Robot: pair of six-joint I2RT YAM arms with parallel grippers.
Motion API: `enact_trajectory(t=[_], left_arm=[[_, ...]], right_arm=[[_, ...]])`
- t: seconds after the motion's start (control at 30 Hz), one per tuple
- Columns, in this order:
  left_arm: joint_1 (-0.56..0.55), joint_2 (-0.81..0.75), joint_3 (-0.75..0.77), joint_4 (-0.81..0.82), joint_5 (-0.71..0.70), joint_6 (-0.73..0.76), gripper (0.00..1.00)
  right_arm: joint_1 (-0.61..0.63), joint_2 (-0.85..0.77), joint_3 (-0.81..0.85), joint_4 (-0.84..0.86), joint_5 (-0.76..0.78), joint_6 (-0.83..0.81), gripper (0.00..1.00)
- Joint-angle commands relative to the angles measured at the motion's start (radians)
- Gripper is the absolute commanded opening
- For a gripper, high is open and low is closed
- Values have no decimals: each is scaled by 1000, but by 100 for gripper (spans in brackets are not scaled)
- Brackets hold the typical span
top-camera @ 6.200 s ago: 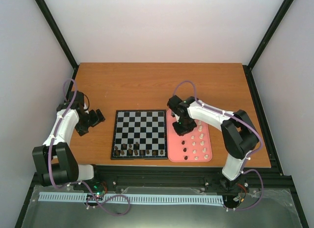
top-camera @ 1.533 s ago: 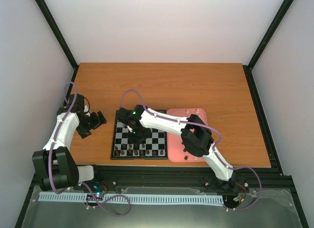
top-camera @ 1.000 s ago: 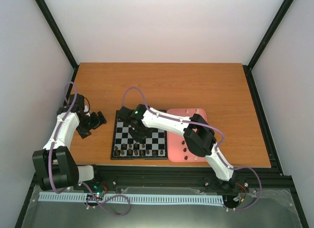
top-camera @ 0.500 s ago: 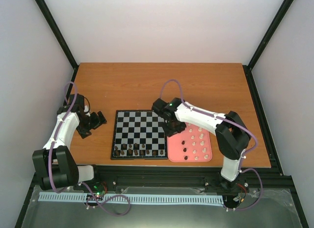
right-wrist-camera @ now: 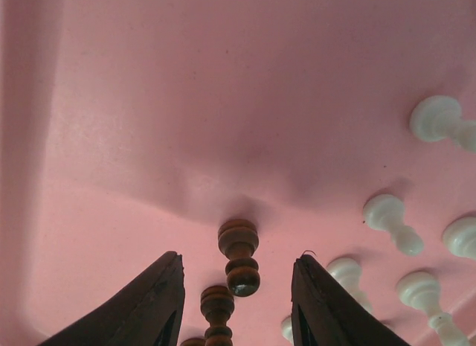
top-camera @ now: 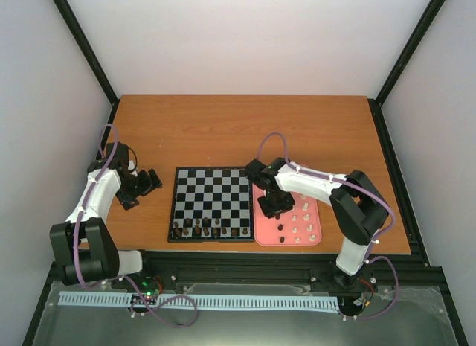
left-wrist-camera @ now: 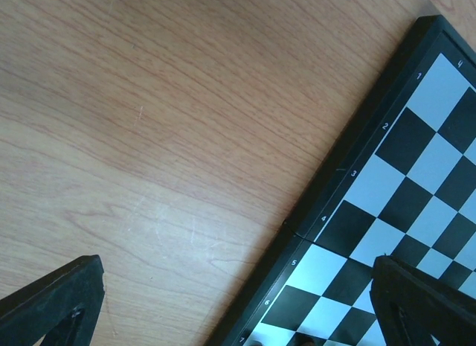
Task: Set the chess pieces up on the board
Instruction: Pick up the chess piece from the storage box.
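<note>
The board (top-camera: 211,203) lies mid-table with a row of dark pieces (top-camera: 212,230) along its near edge. The pink tray (top-camera: 311,204) to its right holds cream-white pieces (top-camera: 303,221) and a few dark ones (top-camera: 280,228). My right gripper (top-camera: 273,204) hangs over the tray's left side, open, with a dark brown pawn (right-wrist-camera: 240,257) standing between its fingers (right-wrist-camera: 156,301), untouched; a second dark pawn (right-wrist-camera: 216,307) stands nearer. White pieces (right-wrist-camera: 390,216) stand to the right. My left gripper (top-camera: 145,182) is open and empty over bare table left of the board (left-wrist-camera: 401,204).
The wooden table (top-camera: 223,130) stretches behind the board and tray. A black frame runs along the table's edges, with pale walls around. The arm bases sit at the near edge.
My right arm swung from over the board back right to the pink tray and lowered over a dark pawn. The left arm stayed still.
</note>
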Motion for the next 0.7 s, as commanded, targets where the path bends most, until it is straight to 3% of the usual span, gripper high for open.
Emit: enact_trajectory(t=[0.0, 0.67], left_arm=[[-3, 5, 25, 13, 0, 18, 100], [-2, -5, 20, 7, -6, 20, 100]], right_arm=[[-12, -30, -28, 30, -19, 3, 40], [-18, -26, -72, 69, -38, 0, 17]])
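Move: The dark chess piece to be picked from the pink storage box stands just under the right hand, about 1 cm back and some 2 cm below. The next dark piece is roughly 3 cm behind it, with a last dark piece about 7 cm behind it. The nearest white piece is level with the target and some 5 cm to its right. From the left hand the target lies about 43 cm right, 6 cm back and 7 cm below. The right fingers close from partly open to about half that gap, coming up on both sides of the dark chess piece's upper part and pinching it. Before and during this the hand eases down a little over 1 cm and back about 1 cm over the piece, slowing almost to a stop while the fingers finish narrowing. ##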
